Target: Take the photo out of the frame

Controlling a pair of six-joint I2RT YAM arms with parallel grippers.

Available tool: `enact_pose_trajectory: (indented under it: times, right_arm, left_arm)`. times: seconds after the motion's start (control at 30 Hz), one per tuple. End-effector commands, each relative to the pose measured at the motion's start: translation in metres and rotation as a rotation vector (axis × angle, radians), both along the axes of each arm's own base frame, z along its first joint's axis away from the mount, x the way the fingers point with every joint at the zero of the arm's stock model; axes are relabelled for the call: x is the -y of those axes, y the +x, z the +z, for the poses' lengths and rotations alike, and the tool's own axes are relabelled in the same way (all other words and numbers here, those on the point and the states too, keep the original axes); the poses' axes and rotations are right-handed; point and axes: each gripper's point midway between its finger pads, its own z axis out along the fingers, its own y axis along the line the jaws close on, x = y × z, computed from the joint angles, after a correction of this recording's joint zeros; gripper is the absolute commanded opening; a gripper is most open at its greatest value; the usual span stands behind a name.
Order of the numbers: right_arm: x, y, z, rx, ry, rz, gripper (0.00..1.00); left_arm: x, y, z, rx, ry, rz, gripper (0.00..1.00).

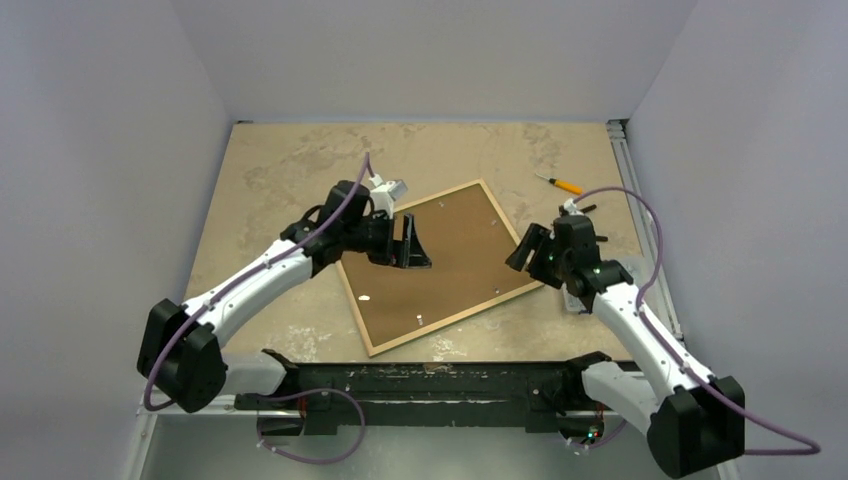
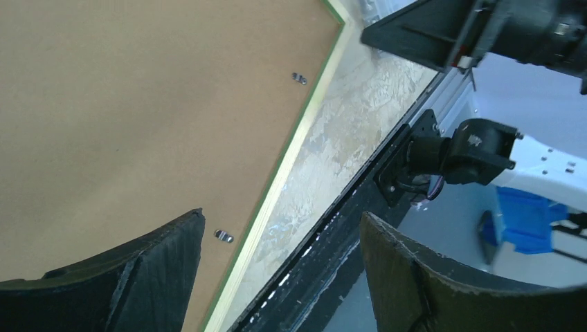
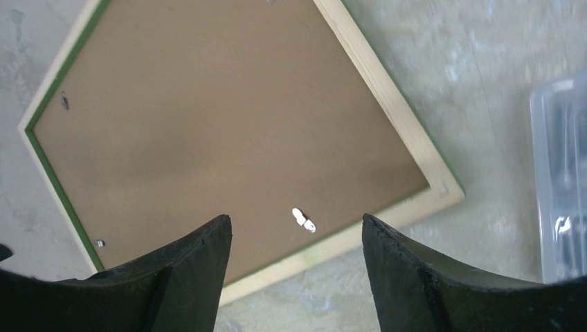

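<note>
The frame (image 1: 455,318) lies face down, turned like a diamond, its light wood back edge (image 3: 387,117) and thin green rim showing. The photo's brown fibreboard back (image 1: 450,255) fills it, and its printed side is hidden. Small metal clips (image 2: 299,78) (image 3: 303,220) sit along the board's edges. My left gripper (image 1: 413,247) hovers open over the board's left part. In the left wrist view the left gripper (image 2: 282,214) holds nothing. My right gripper (image 1: 524,250) is open by the frame's right corner. In the right wrist view the right gripper (image 3: 295,218) stands above one clip.
An orange-handled tool (image 1: 560,184) lies at the back right of the table. A clear plastic box (image 3: 561,180) sits right of the frame, near my right arm. A metal rail (image 1: 640,220) runs along the table's right edge. White walls close in three sides.
</note>
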Motion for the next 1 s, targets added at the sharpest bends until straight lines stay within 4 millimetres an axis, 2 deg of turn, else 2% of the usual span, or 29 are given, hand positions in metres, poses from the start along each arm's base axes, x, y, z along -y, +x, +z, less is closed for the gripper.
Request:
enact_pose_trajectory:
  times: [0.0,0.07,0.13,0.2,0.23,0.27,0.4,0.57,0.73,0.97]
  right_arm:
    - [-0.001,-0.022,-0.019,-0.069,0.119,-0.129,0.66]
    - [0.021,-0.026,-0.03,-0.116,0.037,-0.251,0.67]
    - [0.031,-0.035,-0.043,-0.204,-0.007,-0.322,0.66]
    - [0.032,-0.044,-0.06,-0.295,-0.011,-0.375,0.62]
    - [0.03,-0.047,-0.071,-0.347,-0.014,-0.381,0.58]
    - [0.028,-0.048,-0.077,-0.376,-0.017,-0.371,0.49]
    - [0.027,-0.046,-0.094,-0.452,-0.065,-0.352,0.41]
    - [0.032,-0.046,-0.096,-0.428,-0.067,-0.392,0.38]
    - [0.028,-0.037,-0.083,-0.345,0.009,-0.428,0.39]
    - [0.024,-0.03,-0.087,-0.354,0.01,-0.415,0.38]
  left_arm:
    - [0.017,-0.002,0.023,0.228,0.044,-0.016,0.79]
    - [0.025,-0.006,0.026,0.281,0.078,-0.031,0.79]
    - [0.033,-0.012,0.028,0.322,0.118,-0.046,0.78]
    - [0.039,-0.018,0.026,0.357,0.148,-0.067,0.78]
    - [0.042,-0.02,0.025,0.377,0.165,-0.074,0.78]
    - [0.046,-0.024,0.023,0.391,0.182,-0.087,0.78]
    - [0.056,-0.03,0.013,0.415,0.237,-0.125,0.78]
    - [0.072,-0.036,0.006,0.447,0.268,-0.181,0.78]
    - [0.08,-0.034,0.002,0.474,0.294,-0.196,0.78]
    - [0.084,-0.038,-0.008,0.475,0.317,-0.226,0.78]
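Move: The front rail of the frame, just in from its right corner, lies about 4 cm back of the right hand, 1 cm right and 9 cm below. The corner is some 2 cm back and 7 cm right of that hand, the nearest clip 4 cm back and 4 cm left, the parts box 2 cm back and 16 cm right. From the left hand, the front rail's middle lies roughly 9 cm back, 9 cm right and 14 cm below; the near clip is 10 cm back and 1 cm right. Down and slightly back, the right hand drops about 8.5 cm to the front rail by its right corner, tipping steeper and turning clockwise some 20 degrees each, fingers part-closing; it then stays, left finger on the rail, right one outside it. The left hand goes about 7 cm right and 4.5 cm back, finally dipping, towards the rail's middle, rolling and tipping steeper, fingers staying open. ##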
